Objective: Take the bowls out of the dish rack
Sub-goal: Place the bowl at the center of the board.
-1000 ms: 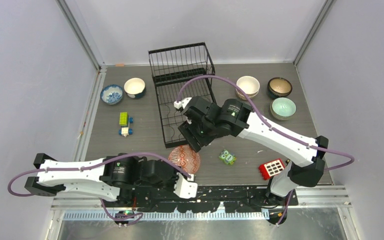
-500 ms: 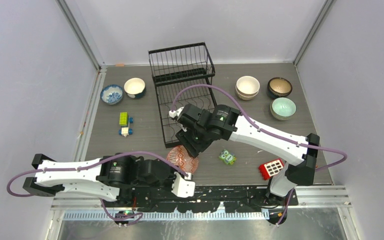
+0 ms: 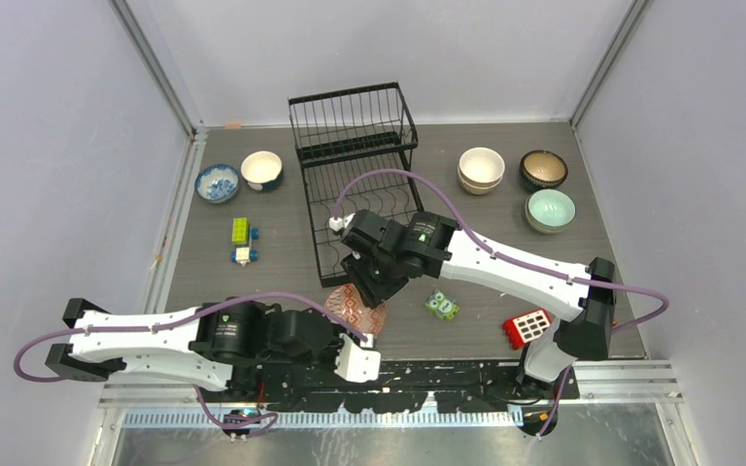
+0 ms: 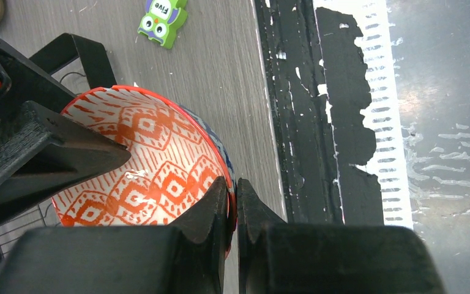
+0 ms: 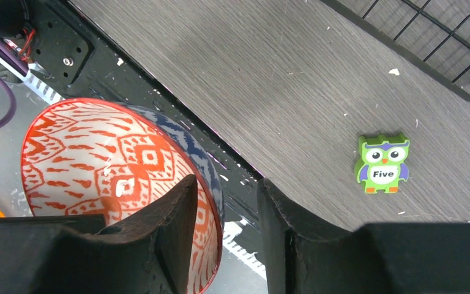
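A red-and-white patterned bowl (image 3: 354, 308) is held tilted above the table's near edge, in front of the black wire dish rack (image 3: 352, 127). My left gripper (image 4: 232, 191) is shut on the near rim of this bowl (image 4: 138, 156). My right gripper (image 5: 226, 199) straddles the far rim of the bowl (image 5: 92, 156). One of its fingers (image 5: 174, 211) is inside the bowl and the other stands outside it. A gap shows between the outer finger and the rim, so this gripper is open. No bowl shows in the rack.
At the back left stand a blue-patterned bowl (image 3: 218, 182) and a cream one (image 3: 261, 170). At the back right are stacked cream bowls (image 3: 482, 168), a dark brown bowl (image 3: 543, 169) and a mint one (image 3: 551, 210). An owl block (image 3: 441, 305), a red block (image 3: 528, 327) and small bricks (image 3: 241, 241) lie about.
My right arm has swung left and down from over the rack's front to the bowl, and its jaws have narrowed around the rim. The left gripper has kept its hold.
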`<state>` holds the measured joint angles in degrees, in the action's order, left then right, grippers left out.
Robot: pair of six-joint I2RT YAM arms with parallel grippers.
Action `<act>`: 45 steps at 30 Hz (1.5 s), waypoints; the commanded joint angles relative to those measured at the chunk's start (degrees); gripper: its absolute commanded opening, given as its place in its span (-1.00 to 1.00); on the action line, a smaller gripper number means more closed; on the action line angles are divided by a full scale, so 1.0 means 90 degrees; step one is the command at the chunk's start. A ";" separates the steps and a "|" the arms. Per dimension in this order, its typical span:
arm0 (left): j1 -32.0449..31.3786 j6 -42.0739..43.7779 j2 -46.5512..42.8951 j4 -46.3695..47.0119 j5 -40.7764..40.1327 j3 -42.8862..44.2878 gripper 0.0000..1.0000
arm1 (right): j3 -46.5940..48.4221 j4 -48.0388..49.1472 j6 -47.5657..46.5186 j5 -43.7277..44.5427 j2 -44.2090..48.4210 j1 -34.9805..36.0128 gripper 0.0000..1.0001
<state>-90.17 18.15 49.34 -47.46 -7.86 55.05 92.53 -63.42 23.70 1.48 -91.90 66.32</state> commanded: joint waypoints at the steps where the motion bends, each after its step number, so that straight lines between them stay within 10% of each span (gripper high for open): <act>1: -0.0030 -0.0049 -0.0025 0.0191 -0.0047 0.0138 -0.99 | -0.0125 0.0405 0.0259 0.0084 0.0167 0.0026 -0.12; 15: -0.0032 -0.0368 -0.0016 0.0375 -0.0221 -0.0004 -0.88 | -0.0402 0.0743 0.0467 0.0105 0.0345 0.0031 -0.98; 26: -0.0035 -0.1220 -0.0505 0.0632 -0.0963 0.0078 0.95 | -0.0946 0.1399 0.0639 0.0898 0.1070 0.0033 -0.98; 45: -0.0020 -0.3864 -0.0484 0.2402 -0.4138 0.0365 0.99 | -0.3098 0.2988 0.0918 0.2552 0.2807 0.0033 -0.98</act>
<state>-90.30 -3.64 42.83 -33.91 -31.99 57.30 65.69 -42.89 29.34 18.57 -70.30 66.63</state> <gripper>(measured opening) 0.996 0.110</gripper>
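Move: The left hand still holds the patterned bowl by its rim; the bowl's middle lies about 5 cm ahead, 1 cm right and 2 cm below. The right hand's open fingers already straddle the far rim, with the bowl's middle some 4 cm back, 2 cm left and 2 cm below. From the right hand, the owl block lies roughly level, 13 cm right and 17 cm down; the dish rack is about 18 cm ahead, 2 cm left and 14 cm down. Right hand pinches the rim, left lets go and rises about 9 cm, then right carries bowl rightward and forward. ##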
